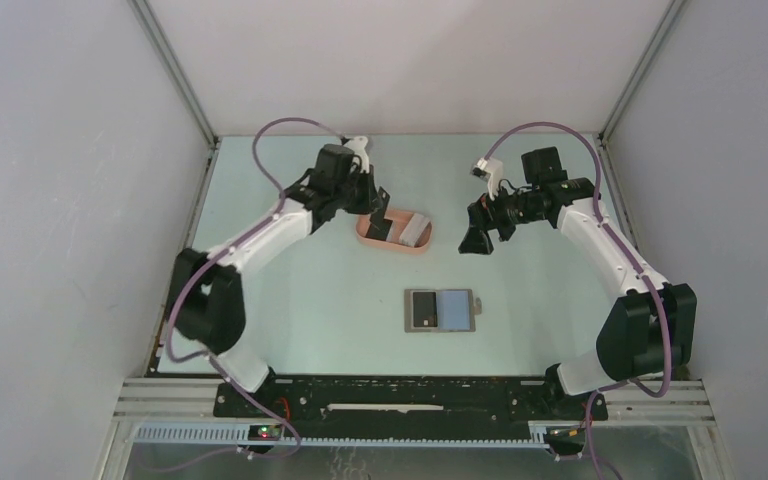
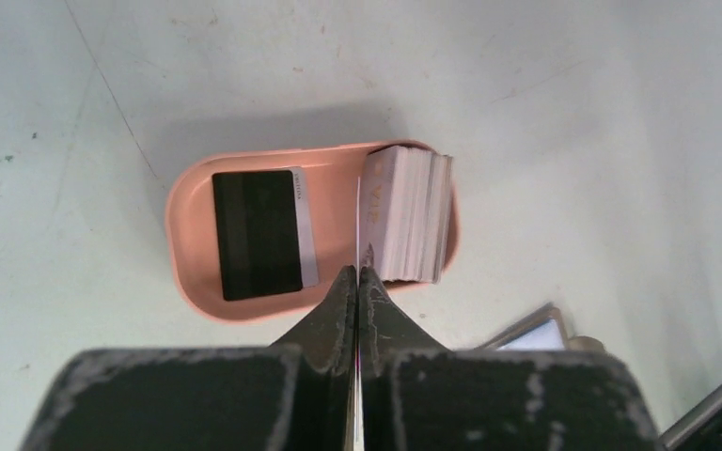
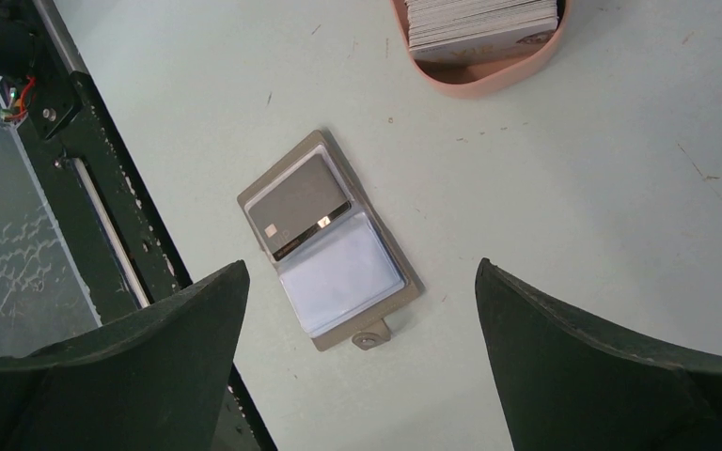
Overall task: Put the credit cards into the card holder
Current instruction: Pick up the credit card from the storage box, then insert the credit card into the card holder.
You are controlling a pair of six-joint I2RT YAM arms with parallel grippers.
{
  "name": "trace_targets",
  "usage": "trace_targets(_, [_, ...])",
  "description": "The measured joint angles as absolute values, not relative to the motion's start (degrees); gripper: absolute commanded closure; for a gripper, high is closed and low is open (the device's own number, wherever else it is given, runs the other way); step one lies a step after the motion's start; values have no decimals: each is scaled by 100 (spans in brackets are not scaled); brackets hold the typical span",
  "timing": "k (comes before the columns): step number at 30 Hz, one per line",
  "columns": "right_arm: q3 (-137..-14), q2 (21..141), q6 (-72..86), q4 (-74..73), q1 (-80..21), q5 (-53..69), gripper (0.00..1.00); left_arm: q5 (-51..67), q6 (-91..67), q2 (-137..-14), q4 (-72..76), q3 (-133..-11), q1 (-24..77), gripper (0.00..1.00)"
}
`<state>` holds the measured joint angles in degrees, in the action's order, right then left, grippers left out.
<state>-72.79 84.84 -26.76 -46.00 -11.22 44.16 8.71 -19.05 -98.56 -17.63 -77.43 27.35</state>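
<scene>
The salmon-pink tray lies mid-table; in the left wrist view its rim is plain. Inside it, a black credit card lies flat on the left. A stack of whitish cards fills the right end. My left gripper hovers over the tray, shut on a thin card held edge-on, its edge reaching down beside the stack. My right gripper stands wide open with nothing between its fingers, up over the table to the right of the tray.
A grey folding card holder lies open flat nearer the arm bases, with a dark card in one sleeve and the other empty. The black base rail runs along the table's near edge. Enclosure walls stand on three sides.
</scene>
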Motion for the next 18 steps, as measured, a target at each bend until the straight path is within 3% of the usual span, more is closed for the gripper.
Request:
trace_targets(10, [-7210, 8479, -3070, -4794, -1122, 4401, 0, 1457, -3002, -6980, 812, -4473, 3026, 100])
trace_targets(18, [-6897, 8396, -3507, -4908, -1315, 4241, 0, 1673, -4224, -6265, 2818, -2163, 3715, 100])
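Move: The left gripper already holds a black card, clear of the storage box. From it the card holder lies about 20 cm back, 13 cm right and 14 cm lower. The storage box's middle is below it, level fore and aft and about 5 cm right; the card stack in the box is roughly 8 cm right and 13 cm below. From the open right gripper the holder lies some 12 cm back, 5 cm left and 16 cm down. Bring the left gripper, shut on the black card, back about 18 cm from over the storage box to beside the holder's left edge, arching up some 5 cm and then sinking to near its starting height. Roll the wrist about 30 degrees so the fingers point flatter and farther right. Ease the open right gripper slightly down and back towards the holder. ##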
